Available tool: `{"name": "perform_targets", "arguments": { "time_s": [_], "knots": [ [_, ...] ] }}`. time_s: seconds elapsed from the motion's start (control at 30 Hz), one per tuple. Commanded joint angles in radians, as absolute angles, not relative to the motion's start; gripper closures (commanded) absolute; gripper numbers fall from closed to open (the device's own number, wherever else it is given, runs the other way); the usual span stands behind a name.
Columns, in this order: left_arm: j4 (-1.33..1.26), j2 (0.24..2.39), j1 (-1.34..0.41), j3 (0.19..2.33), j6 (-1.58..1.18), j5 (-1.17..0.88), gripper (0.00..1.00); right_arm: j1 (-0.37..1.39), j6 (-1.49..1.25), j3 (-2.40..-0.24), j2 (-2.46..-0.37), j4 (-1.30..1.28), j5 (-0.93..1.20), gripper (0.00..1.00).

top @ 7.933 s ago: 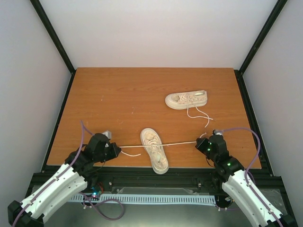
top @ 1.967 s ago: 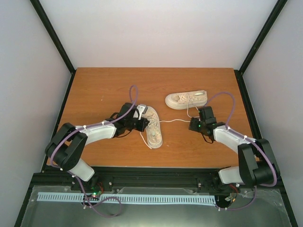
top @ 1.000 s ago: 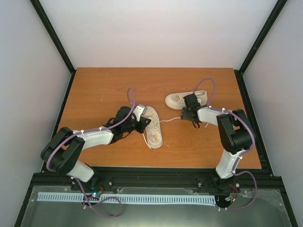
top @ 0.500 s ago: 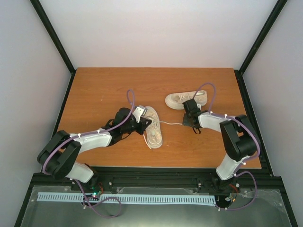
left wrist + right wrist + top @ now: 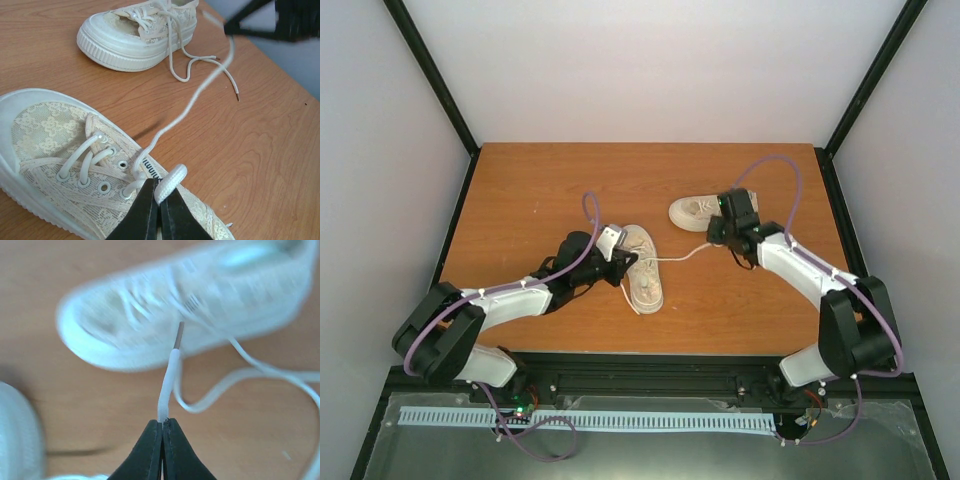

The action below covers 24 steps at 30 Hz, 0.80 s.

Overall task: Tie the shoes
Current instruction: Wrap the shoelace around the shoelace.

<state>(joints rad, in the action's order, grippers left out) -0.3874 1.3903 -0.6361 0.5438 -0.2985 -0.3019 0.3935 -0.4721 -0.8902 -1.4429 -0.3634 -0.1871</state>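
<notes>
Two cream shoes lie on the wooden table. The near shoe [image 5: 644,268] [image 5: 55,150] points away from me; the far shoe [image 5: 696,212] [image 5: 131,36] [image 5: 190,300] lies sideways behind it. My left gripper [image 5: 623,267] [image 5: 160,194] is shut on a folded loop of the near shoe's lace [image 5: 171,181], just above its eyelets. The other lace strand [image 5: 681,254] [image 5: 200,95] rises rightwards to my right gripper [image 5: 714,238] [image 5: 162,423], which is shut on its end [image 5: 168,385] just below the brown tip, in front of the far shoe.
The far shoe's loose laces [image 5: 200,62] [image 5: 250,375] lie on the wood [image 5: 540,190] in front of it. Black frame posts and white walls close in the table on three sides. A rail [image 5: 620,372] runs along the near edge.
My right gripper has shut on the lace end and lifted it up beside the far shoe, its arm swinging outward. The left gripper holds its loop in nearly the same place.
</notes>
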Motion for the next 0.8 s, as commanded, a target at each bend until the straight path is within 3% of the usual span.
{"name": "perform_targets", "arguments": {
  "time_s": [0.0,0.2,0.3,0.4,0.47,0.63,0.77],
  "knots": [
    [-0.447,1.378,-0.645,0.541,-0.268,-0.297,0.99,0.419,-0.424,-1.094,-1.536,-0.324,-0.055,0.97],
    [-0.449,1.369,-0.646,0.531,-0.247,-0.282,0.99,0.580,-0.431,-1.431,-1.733,-0.336,0.088,0.97],
    [-0.456,1.362,-0.646,0.522,-0.245,-0.282,0.99,0.623,-0.459,-1.494,-1.766,-0.325,0.166,0.94],
    [-0.460,1.368,-0.646,0.520,-0.246,-0.281,0.99,0.626,-0.465,-1.450,-1.756,-0.317,0.203,0.48],
    [-0.463,1.377,-0.646,0.524,-0.249,-0.286,0.99,0.616,-0.467,-1.373,-1.716,-0.303,0.164,0.35],
    [-0.473,1.393,-0.646,0.530,-0.256,-0.300,0.99,0.553,-0.408,-1.119,-1.561,-0.178,0.224,0.33],
    [-0.467,1.394,-0.646,0.535,-0.253,-0.308,0.99,0.548,-0.268,-0.968,-1.492,-0.071,0.453,0.37]
  ]
}}
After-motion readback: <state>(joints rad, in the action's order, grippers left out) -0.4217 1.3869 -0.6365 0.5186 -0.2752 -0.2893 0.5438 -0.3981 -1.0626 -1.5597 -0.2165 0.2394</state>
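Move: The right hand holds the lace's free end, its tip sticking out of the fingers. The near shoe's middle lies about 18 cm to its left, 8 cm back and 7 cm lower; the lace pinched by the left fingers is about 21 cm left and 6 cm back, roughly level. The other shoe stands straight ahead, some 12 cm out and 7 cm lower. From the left hand, the near shoe's middle is 3 cm right, 2 cm back and 8 cm below. Leftward in a fast rising arc, the right hand swings the lace end some 20 cm over towards the near shoe's far end, turning counter-clockwise nearly 30 degrees as its left side lifts. Near the end of that swing its fingers open wide and let go of the lace; then it comes back right and a little nearer while sinking about 6 cm, still open. The left hand stays put, keeping its pinch on the lace above the shoe. ##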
